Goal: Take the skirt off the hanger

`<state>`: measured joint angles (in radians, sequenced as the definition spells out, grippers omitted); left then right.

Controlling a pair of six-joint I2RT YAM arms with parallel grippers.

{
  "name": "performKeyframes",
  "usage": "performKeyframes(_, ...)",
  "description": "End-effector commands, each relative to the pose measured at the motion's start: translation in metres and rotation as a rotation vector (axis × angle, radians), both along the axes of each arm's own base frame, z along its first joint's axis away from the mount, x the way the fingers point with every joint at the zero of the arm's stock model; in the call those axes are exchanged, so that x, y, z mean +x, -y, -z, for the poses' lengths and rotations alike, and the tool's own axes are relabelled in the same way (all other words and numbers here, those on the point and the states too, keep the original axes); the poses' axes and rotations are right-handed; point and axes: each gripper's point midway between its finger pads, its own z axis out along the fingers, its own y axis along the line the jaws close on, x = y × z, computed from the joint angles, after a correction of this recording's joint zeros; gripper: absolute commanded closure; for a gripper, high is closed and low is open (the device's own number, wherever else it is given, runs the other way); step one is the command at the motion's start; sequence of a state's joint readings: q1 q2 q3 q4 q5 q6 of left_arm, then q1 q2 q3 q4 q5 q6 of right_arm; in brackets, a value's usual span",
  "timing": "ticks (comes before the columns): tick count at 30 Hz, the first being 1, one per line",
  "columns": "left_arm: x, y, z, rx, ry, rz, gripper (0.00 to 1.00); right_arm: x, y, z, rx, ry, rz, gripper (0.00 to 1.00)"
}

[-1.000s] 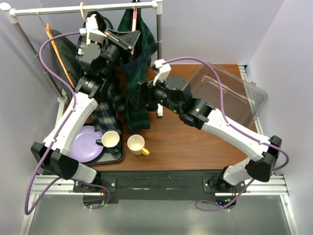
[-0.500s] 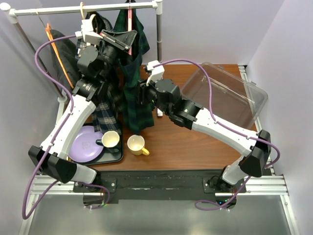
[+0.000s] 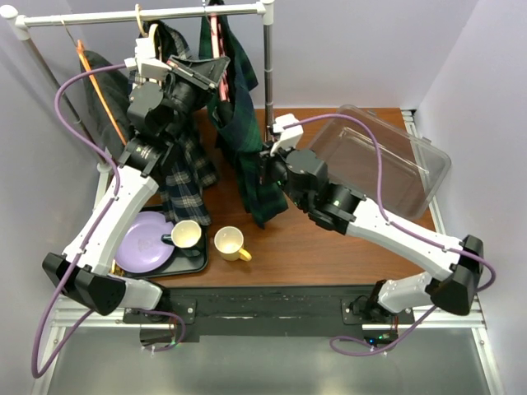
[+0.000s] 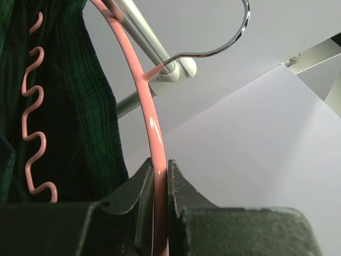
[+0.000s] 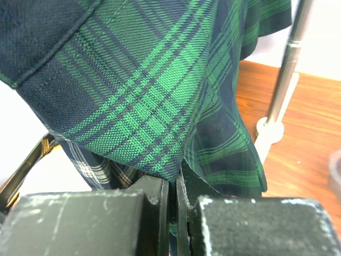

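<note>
A green and navy plaid skirt (image 3: 251,156) hangs from a pink hanger (image 3: 216,37) near the white rail (image 3: 144,14) at the back. My left gripper (image 3: 206,74) is up by the rail, shut on the hanger's pink arm (image 4: 154,138), whose metal hook (image 4: 224,45) is off the rail. The skirt (image 4: 69,96) shows dark green at the left of that view. My right gripper (image 3: 265,169) is lower, shut on the skirt's cloth (image 5: 144,101), which is pinched between its fingers (image 5: 160,213) and pulled toward the right.
A second plaid garment (image 3: 183,177) hangs left of the skirt, beside an orange hanger (image 3: 99,90). The rack's post (image 3: 267,74) stands just behind my right gripper. A yellow mug (image 3: 230,243), a tray with a cup (image 3: 186,234) and purple plate (image 3: 140,243), and a clear bin (image 3: 387,156) are on the table.
My right gripper went from open to shut on the skirt and moved right, dragging the skirt's lower part with it. The left arm moved slightly with the hanger.
</note>
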<state>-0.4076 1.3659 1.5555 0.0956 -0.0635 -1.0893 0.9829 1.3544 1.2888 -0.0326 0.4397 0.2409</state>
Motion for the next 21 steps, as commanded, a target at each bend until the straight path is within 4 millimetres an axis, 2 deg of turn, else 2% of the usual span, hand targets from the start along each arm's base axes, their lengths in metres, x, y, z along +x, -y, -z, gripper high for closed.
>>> performKeyframes(1,-0.049,-0.027,-0.083,-0.076,0.267,-0.031,1.0,0.005,0.032,0.003,-0.023,0.028,0.116,1.0)
performKeyframes(6,-0.054,-0.027,-0.083,-0.046,0.266,-0.029,1.0,0.008,0.063,0.023,-0.047,0.009,0.255,1.0)
performKeyframes(10,-0.059,-0.026,-0.079,-0.013,0.251,-0.02,1.0,0.002,0.078,0.021,-0.024,0.017,0.284,1.0)
performKeyframes(18,-0.072,-0.027,-0.067,0.036,0.213,-0.002,1.0,-0.012,0.084,0.014,-0.014,0.02,0.224,1.0)
performKeyframes(21,-0.078,-0.031,-0.072,0.055,0.205,-0.01,1.0,-0.02,0.088,0.016,-0.004,0.007,0.2,1.0)
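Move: The left gripper already pinches the pink hanger, whose middle is about 5 cm ahead of it and 3 cm up. The green skirt's middle hangs some 6 cm back, 4 cm right and 15 cm below. From the right gripper, shut on a fold of it, the skirt's middle is about 6 cm ahead and 5 cm left, the hanger's roughly 18 cm ahead, 9 cm left and 20 cm up, the rack's right post some 15 cm straight ahead. Keep the right fingers shut on the skirt fold and draw it about 5.5 cm to the right, away from the hanger, dipping a couple of centimetres before easing up and slightly back, wrist turning a little clockwise. Hold the hanger in the left gripper and bring it some 3 cm back, with a small dip, away from the rail. ##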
